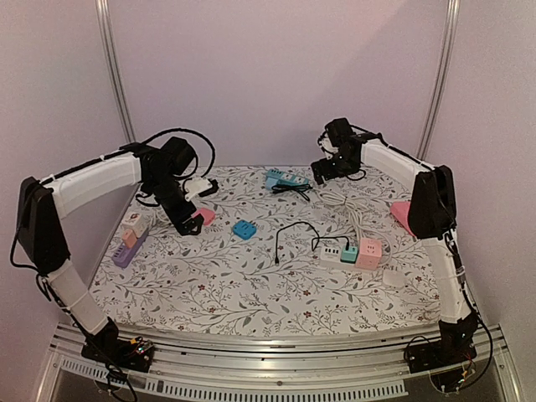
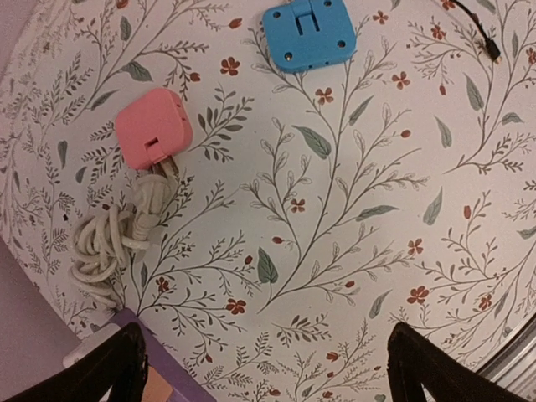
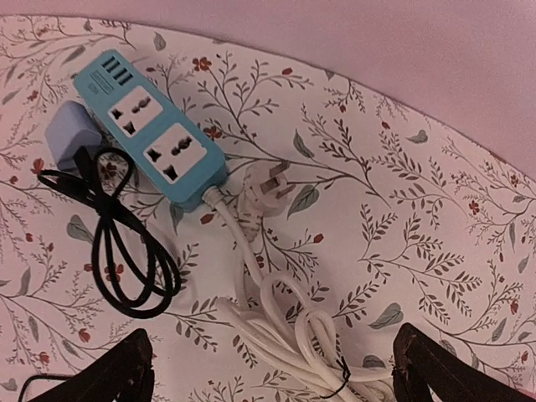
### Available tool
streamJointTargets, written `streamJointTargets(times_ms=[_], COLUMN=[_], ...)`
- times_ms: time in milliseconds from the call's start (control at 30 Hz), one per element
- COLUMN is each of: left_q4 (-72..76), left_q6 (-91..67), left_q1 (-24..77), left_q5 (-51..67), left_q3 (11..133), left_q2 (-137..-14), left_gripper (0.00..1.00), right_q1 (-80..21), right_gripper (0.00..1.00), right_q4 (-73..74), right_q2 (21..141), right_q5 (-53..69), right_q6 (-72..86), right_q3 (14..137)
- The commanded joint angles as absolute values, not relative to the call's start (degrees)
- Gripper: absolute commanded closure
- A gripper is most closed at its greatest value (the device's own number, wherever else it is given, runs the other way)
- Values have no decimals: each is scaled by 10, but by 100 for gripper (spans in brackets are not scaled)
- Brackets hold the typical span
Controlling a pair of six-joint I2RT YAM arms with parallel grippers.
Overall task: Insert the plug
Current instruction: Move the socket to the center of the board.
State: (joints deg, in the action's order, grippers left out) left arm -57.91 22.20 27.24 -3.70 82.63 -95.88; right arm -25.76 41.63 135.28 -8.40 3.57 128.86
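A light blue power strip [image 3: 149,134] lies at the back of the table, also in the top view [image 1: 283,178]. Its white plug [image 3: 272,191] lies prongs up beside it, at the end of a bundled white cable [image 3: 318,335]. My right gripper [image 3: 272,373] hovers open and empty above that cable; in the top view it hangs at the back [image 1: 322,172]. My left gripper [image 2: 264,368] is open and empty above bare tablecloth, near a pink cube socket [image 2: 152,130] with a coiled white cord [image 2: 105,247]; in the top view it is at the left [image 1: 186,224].
A blue cube adapter [image 2: 308,33] lies mid-table. A purple strip [image 1: 130,243] with blocks on it lies at the left edge. A white, teal and pink socket row [image 1: 352,251] lies at the right. A black cable [image 3: 126,251] and a grey-blue adapter [image 3: 71,138] lie beside the blue strip.
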Motion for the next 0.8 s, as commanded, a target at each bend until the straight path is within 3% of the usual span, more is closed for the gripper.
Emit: streamJointTargets(times_ms=[0, 200, 267, 400, 467, 533, 767], left_q4=[-495, -446, -437, -419, -414, -411, -397], left_q6=[213, 188, 177, 169, 166, 162, 172], left_q1=[268, 268, 269, 270, 270, 270, 262], left_q5=[-32, -6, 6, 13, 12, 14, 2], left_q3=[781, 781, 783, 787, 791, 795, 783], left_q2=[-973, -1011, -1024, -1046, -1053, -1054, -1020], left_gripper=[1, 0, 1, 1, 1, 1, 1], right_q1=[-258, -258, -259, -260, -263, -270, -361], right_gripper=[1, 4, 15, 57, 69, 76, 84], right_q4=[541, 566, 576, 594, 594, 589, 584], right_q2=[1466, 1518, 1521, 1516, 1505, 1489, 1472], right_q5=[-151, -105, -79, -21, 25, 55, 57], right_q6=[-28, -93, -97, -103, -116, -142, -311], right_q3=[1355, 1364, 1364, 1355, 1341, 1329, 1295])
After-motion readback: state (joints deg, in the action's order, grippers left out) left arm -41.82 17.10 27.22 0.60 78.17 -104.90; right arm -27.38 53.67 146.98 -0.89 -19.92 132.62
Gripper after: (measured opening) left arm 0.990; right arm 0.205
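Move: Just below the right hand lies the white cable bundle, some 2 cm back, 2 cm to its right and 13 cm down. From the same hand, the blue socket strip is about 9 cm ahead and 14 cm left, and the black cable 3 cm ahead and 12 cm left. From the left hand, the blue box sits roughly 8 cm ahead, 14 cm right and 13 cm below; the pink box is about 13 cm straight ahead. Plunging about 12 cm onto the white cable bundle, the open right hand tips its fingers further down, closes them and pinches the strands near the tabletop, then draws back and left some 4 cm each way, turning counter-clockwise about 25 degrees. The left hand, still wide open, sinks some 6 cm while moving forward and right towards the blue box, without reaching it. ##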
